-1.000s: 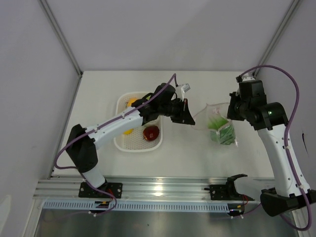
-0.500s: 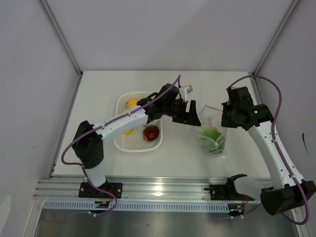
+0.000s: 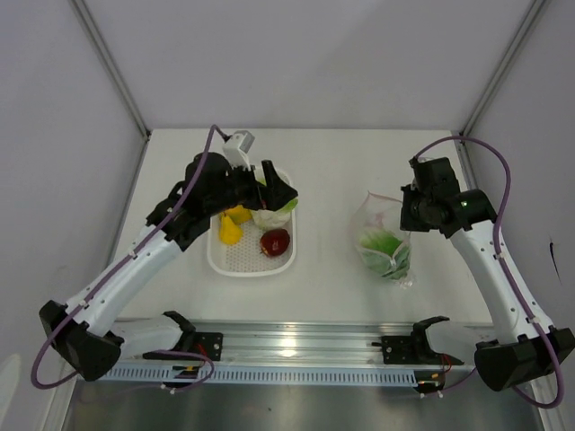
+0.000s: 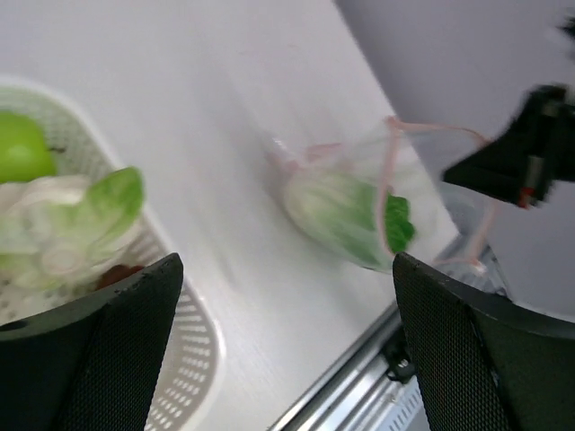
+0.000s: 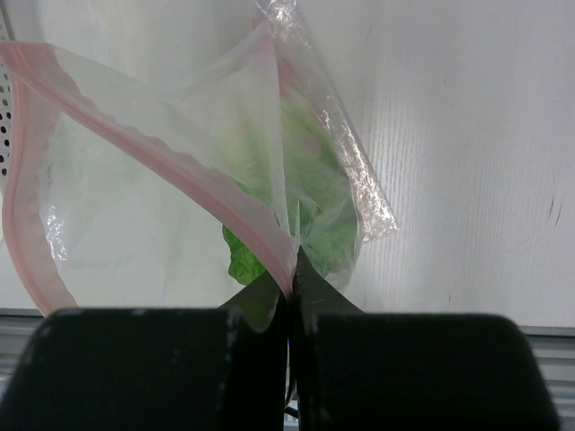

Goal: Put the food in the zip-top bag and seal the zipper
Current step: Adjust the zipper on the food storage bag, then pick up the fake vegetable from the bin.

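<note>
The clear zip-top bag (image 3: 381, 235) stands on the table with a green lettuce (image 5: 310, 211) inside it. My right gripper (image 5: 293, 285) is shut on the bag's pink zipper (image 5: 184, 175) edge and holds the mouth up. My left gripper (image 3: 274, 191) hangs open over the white basket (image 3: 252, 268), with nothing between its fingers (image 4: 99, 350). In the basket lie a second lettuce (image 4: 67, 229), a lime-green fruit (image 4: 18, 148), a yellow fruit (image 3: 231, 230) and a dark red apple (image 3: 275, 241).
The basket's rim (image 4: 202, 346) sits well below the left fingers. A metal rail (image 3: 296, 346) runs along the near table edge. Grey walls close in the table on the left, right and back.
My left gripper has opened and swung left from the bag's mouth to above the basket. The bag has shifted slightly left and sagged. The right gripper keeps its hold.
</note>
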Available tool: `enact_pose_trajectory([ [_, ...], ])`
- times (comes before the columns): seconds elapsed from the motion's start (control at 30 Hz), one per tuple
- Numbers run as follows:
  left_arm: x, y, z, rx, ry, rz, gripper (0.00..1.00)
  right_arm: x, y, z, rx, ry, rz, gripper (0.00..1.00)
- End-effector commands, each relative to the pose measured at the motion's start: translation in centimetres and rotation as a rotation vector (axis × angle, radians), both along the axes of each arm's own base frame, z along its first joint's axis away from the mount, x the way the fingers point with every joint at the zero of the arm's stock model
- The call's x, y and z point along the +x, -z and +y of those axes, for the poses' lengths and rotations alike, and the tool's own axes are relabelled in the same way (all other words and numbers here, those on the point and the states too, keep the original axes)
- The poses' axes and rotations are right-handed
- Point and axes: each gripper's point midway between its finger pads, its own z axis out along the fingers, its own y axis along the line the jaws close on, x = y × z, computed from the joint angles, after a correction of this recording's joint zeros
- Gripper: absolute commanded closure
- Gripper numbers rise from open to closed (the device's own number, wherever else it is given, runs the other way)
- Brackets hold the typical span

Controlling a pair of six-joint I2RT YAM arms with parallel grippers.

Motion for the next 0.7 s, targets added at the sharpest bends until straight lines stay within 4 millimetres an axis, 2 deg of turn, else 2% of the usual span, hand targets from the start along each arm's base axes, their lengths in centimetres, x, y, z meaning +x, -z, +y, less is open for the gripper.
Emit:
enact_pose_trajectory([
  [0.0, 1.9, 6.3, 2.8, 0.089, -0.101, 0.187, 0.01, 0.7, -1.5, 0.5, 0.018, -0.018, -0.061, 1.00],
  [0.07, 2.9, 8.0, 4.1, 0.123, -0.162, 0.264, 0.00, 0.7, -1.6, 0.6, 0.016, -0.019, -0.064, 1.00],
  [0.1, 3.7, 7.3, 4.3, 0.120, -0.183, 0.264, 0.00, 0.6, -1.5, 0.6, 0.015, -0.022, -0.060, 1.00],
  [0.17, 4.1, 8.6, 5.4, 0.156, -0.255, 0.359, 0.01, 0.6, -1.5, 0.6, 0.015, -0.022, -0.060, 1.00],
  [0.2, 5.3, 7.6, 5.3, 0.161, -0.290, 0.368, 0.01, 0.6, -1.5, 0.8, 0.017, -0.024, -0.058, 1.00],
  [0.27, 5.9, 8.0, 6.3, 0.201, -0.381, 0.432, 0.00, 0.6, -1.5, 0.9, 0.020, -0.026, -0.057, 1.00],
  [0.3, 6.3, 9.2, 6.5, 0.227, -0.425, 0.483, 0.01, 0.7, -1.6, 1.1, 0.024, -0.025, -0.060, 1.00],
  [0.37, 7.4, 8.3, 7.5, 0.220, -0.546, 0.521, 0.00, 0.7, -1.5, 1.4, 0.030, -0.031, -0.060, 1.00],
  [0.4, 7.8, 9.3, 7.4, 0.237, -0.574, 0.557, 0.00, 0.8, -1.5, 1.6, 0.032, -0.035, -0.058, 1.00],
  [0.43, 8.1, 9.4, 7.3, 0.213, -0.612, 0.590, 0.00, 0.7, -1.4, 1.8, 0.032, -0.043, -0.053, 1.00],
  [0.47, 8.6, 8.0, 7.5, 0.204, -0.653, 0.587, 0.00, 0.8, -1.4, 2.0, 0.032, -0.047, -0.055, 1.00],
  [0.57, 10.0, 8.0, 8.3, 0.208, -0.801, 0.640, 0.01, 0.6, -1.5, 2.1, 0.024, -0.057, -0.054, 1.00],
  [0.6, 9.3, 9.0, 8.9, 0.254, -0.830, 0.693, 0.00, 0.6, -1.5, 2.0, 0.020, -0.058, -0.053, 1.00],
  [0.67, 10.1, 9.6, 9.0, 0.257, -0.914, 0.745, 0.01, 0.6, -1.7, 1.9, 0.017, -0.057, -0.062, 1.00],
])
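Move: The left hand hangs open roughly 26 cm above the food; the small cabbage in the basket lies about 9 cm ahead of it and 4 cm to its left. Farther out sit the green apple, some 19 cm ahead and 5 cm left, and the orange, 19 cm ahead and 13 cm left; the red apple is about 1 cm ahead and 3 cm left. From the right hand the cabbage is about 11 cm ahead, 28 cm left and 18 cm below. With the right fingers still pinching the bag's rim and drifting only some 2 cm left, the left hand, touching nothing, sweeps forward about 11 cm over the basket towards the cabbage. It also bears left and dips some 10 cm before easing slightly up, its wrist tipping the wide-open fingers steeply down while swinging counter-clockwise. ##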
